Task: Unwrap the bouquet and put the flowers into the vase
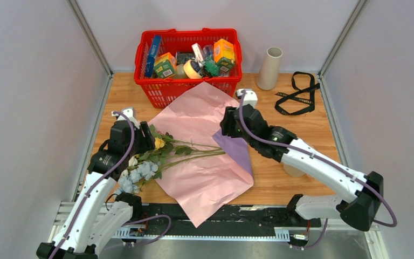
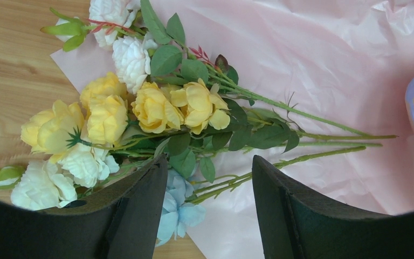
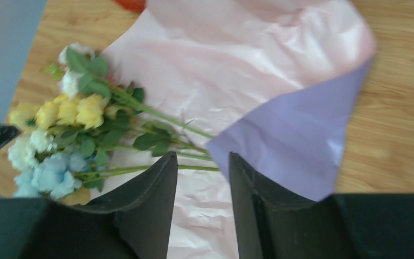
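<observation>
The bouquet lies unwrapped: its pink paper (image 1: pixel 194 116) is spread flat and a lilac sheet (image 1: pixel 238 150) shows at its right edge. The flowers (image 1: pixel 152 156), yellow, white and light blue on green stems, rest on the paper's left side with their heads to the left. My left gripper (image 1: pixel 145 137) hovers open over the blooms; the stems (image 2: pixel 280 162) and a blue bloom lie below its gap (image 2: pixel 209 162). My right gripper (image 3: pixel 202 162) is above the stem ends, jaws partly apart with nothing between them, right finger beside the lilac sheet (image 3: pixel 296 135). The beige vase (image 1: pixel 269 67) stands upright at the back right.
A red basket (image 1: pixel 161 91) full of groceries stands at the back, touching the pink paper's far corner. A black ribbon (image 1: pixel 297 94) lies loose on the wood right of the vase. White walls close in both sides.
</observation>
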You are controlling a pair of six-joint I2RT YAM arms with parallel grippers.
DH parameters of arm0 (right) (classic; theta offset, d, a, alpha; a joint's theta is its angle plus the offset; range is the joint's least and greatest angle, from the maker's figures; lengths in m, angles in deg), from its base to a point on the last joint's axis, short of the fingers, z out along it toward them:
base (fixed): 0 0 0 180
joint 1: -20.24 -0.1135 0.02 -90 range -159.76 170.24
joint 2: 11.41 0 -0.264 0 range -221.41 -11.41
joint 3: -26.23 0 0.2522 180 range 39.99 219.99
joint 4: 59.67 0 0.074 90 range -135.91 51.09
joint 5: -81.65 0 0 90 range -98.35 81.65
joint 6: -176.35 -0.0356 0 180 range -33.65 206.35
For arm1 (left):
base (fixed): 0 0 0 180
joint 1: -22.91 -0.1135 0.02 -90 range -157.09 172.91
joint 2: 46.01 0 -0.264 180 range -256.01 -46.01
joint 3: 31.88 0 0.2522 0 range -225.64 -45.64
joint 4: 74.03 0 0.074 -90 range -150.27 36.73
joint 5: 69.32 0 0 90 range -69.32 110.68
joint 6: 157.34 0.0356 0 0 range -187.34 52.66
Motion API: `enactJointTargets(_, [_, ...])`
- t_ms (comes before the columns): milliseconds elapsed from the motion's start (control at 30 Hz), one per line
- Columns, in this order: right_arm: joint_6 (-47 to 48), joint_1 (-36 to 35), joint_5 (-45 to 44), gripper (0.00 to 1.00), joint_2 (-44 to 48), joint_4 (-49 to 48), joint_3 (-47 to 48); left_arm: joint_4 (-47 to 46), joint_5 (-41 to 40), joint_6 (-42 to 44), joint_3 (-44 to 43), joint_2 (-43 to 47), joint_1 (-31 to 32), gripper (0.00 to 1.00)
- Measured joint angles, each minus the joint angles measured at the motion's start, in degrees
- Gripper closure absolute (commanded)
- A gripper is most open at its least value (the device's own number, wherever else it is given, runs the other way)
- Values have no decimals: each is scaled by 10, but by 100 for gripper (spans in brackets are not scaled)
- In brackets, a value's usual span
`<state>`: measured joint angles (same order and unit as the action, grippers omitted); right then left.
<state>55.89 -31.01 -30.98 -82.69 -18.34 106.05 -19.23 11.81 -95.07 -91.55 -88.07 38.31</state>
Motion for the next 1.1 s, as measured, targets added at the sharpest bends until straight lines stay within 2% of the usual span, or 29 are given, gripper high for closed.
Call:
enactJointTargets(100, [2,-34,21,64,-62,-44,19,2,-10,-1,0,9,0,33])
enactJointTargets(200, [3,-73,16,74,-146,-70,54,5,-27,-2,0,30,0,33])
enactJointTargets(433, [21,-150,-70,99,-341,-76,140,12,-75,-6,0,97,0,33])
enactJointTargets(667, [36,-135,-202,100,-416,-22,149,12,-96,-7,0,123,0,33])
enactJointTargets(900, [35,-84,-307,100,-415,13,100,12,-97,-7,0,115,0,33])
enactJointTargets(1100, [0,-34,-344,100,-389,70,36,12,-97,-7,0,115,0,33])
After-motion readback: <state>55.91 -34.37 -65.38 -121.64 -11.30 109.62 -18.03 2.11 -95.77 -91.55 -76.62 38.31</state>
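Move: The right hand hovers above the purple flap of wrapping paper that is folded inward over the right edge. The flap's middle lies roughly 4 cm to the right, 3 cm back and 20 cm below. The flowers' middle is about 19 cm left and 5 cm back, with their stem ends only 1 cm left and 4 cm back. From the left hand, the flap is some 32 cm right, about 1 cm ahead and 16 cm below. Left and down first, the right hand swings about 15 cm over the stems, shutting its half-open fingers. Low over the paper it turns back and sweeps some 20 cm right and slightly forward, rolling left side down about 50 degrees, closed tips pushing the flap outward. The left hand, empty and open, lifts and draws left about 4 cm each way, tipping up slightly. ##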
